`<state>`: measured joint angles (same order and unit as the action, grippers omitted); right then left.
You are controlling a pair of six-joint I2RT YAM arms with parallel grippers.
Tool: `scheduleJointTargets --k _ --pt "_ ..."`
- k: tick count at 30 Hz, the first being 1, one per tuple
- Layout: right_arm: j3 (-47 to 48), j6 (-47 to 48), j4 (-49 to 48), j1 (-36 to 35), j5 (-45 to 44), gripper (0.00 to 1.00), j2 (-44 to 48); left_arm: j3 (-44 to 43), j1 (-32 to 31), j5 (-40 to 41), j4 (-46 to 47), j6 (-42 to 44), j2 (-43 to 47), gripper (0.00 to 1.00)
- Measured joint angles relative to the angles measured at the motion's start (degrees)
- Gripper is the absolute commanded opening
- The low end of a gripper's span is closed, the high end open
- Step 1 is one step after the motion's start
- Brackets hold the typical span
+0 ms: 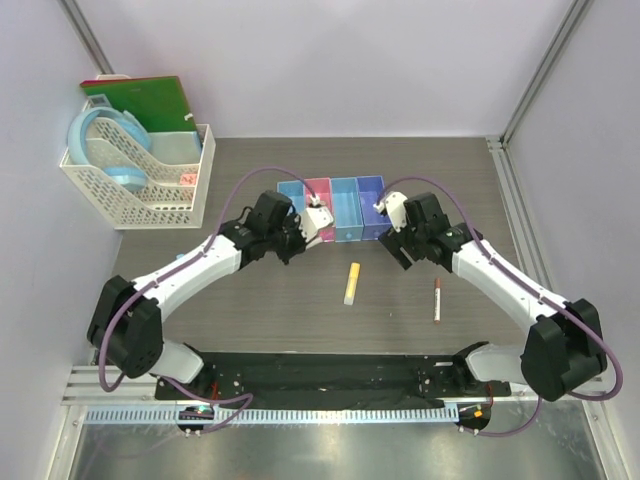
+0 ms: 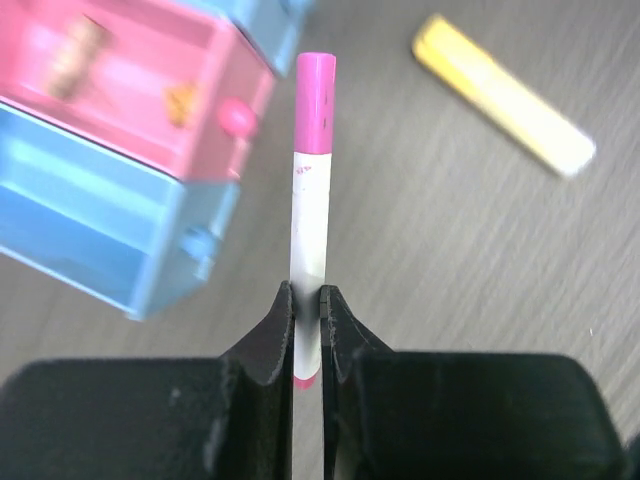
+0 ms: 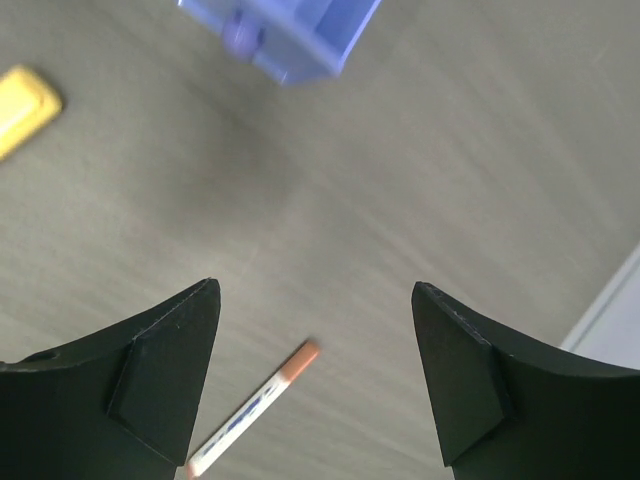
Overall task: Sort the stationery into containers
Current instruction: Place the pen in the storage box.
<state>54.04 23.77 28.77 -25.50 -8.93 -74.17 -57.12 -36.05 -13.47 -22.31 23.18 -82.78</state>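
Note:
A white pen with a pink cap [image 2: 311, 200] stands between my left gripper's jaws, and the left gripper [image 2: 307, 310] is shut on its lower part. It hangs just in front of the pink bin [image 2: 130, 90] and the blue bin [image 2: 90, 220]. Small tan pieces [image 2: 80, 55] lie in the pink bin. From above, the left gripper [image 1: 298, 240] is near the front of the joined containers [image 1: 345, 205]. My right gripper [image 1: 398, 248] is open over bare table. The dark-red-ended pen [image 3: 255, 405] lies below it, toward its left finger. The yellow marker [image 1: 351, 283] lies mid-table.
A white lattice basket [image 1: 140, 195] at the back left holds a green book [image 1: 140, 100] and pale blue rings [image 1: 105, 140]. The purple bin [image 3: 300, 30] is ahead of the right gripper. Walls close in the table on both sides and at the back.

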Motion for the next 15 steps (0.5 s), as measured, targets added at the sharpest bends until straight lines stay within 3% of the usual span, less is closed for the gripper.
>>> scheduleJointTargets --k 8,15 --pt "-4.3 -8.0 3.7 2.8 4.3 0.83 5.4 -13.4 -0.5 1.9 2.2 -1.9 -5.0 0.0" --pt "-6.9 -11.4 4.0 6.7 6.4 0.84 7.2 -19.6 -1.6 3.3 3.7 -3.3 -13.4 0.0"
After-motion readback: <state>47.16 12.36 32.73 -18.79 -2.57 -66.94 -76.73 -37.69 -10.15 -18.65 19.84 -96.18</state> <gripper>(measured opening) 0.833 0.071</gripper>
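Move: The left hand already holds the pink-capped pen. The light-blue compartment beside the pink one lies about 14 cm ahead, 9 cm right and 8 cm below; the pink one is equally far out, 3 cm right. The highlighter is 2 cm back, 10 cm right. From the open right hand the brown-capped pen lies some 7 cm back, 5 cm right, 12 cm down; the highlighter 4 cm back, 13 cm left. Still pinching the pink-capped pen near its white end, the left hand carries it forward and right towards the light-blue compartment, about 10 cm level, climbing some 7 cm and then starting to sink. The right hand, empty and wide open, backs away from the box about 5 cm, drifting right and slightly down towards the brown-capped pen while turning some 10 degrees clockwise. ##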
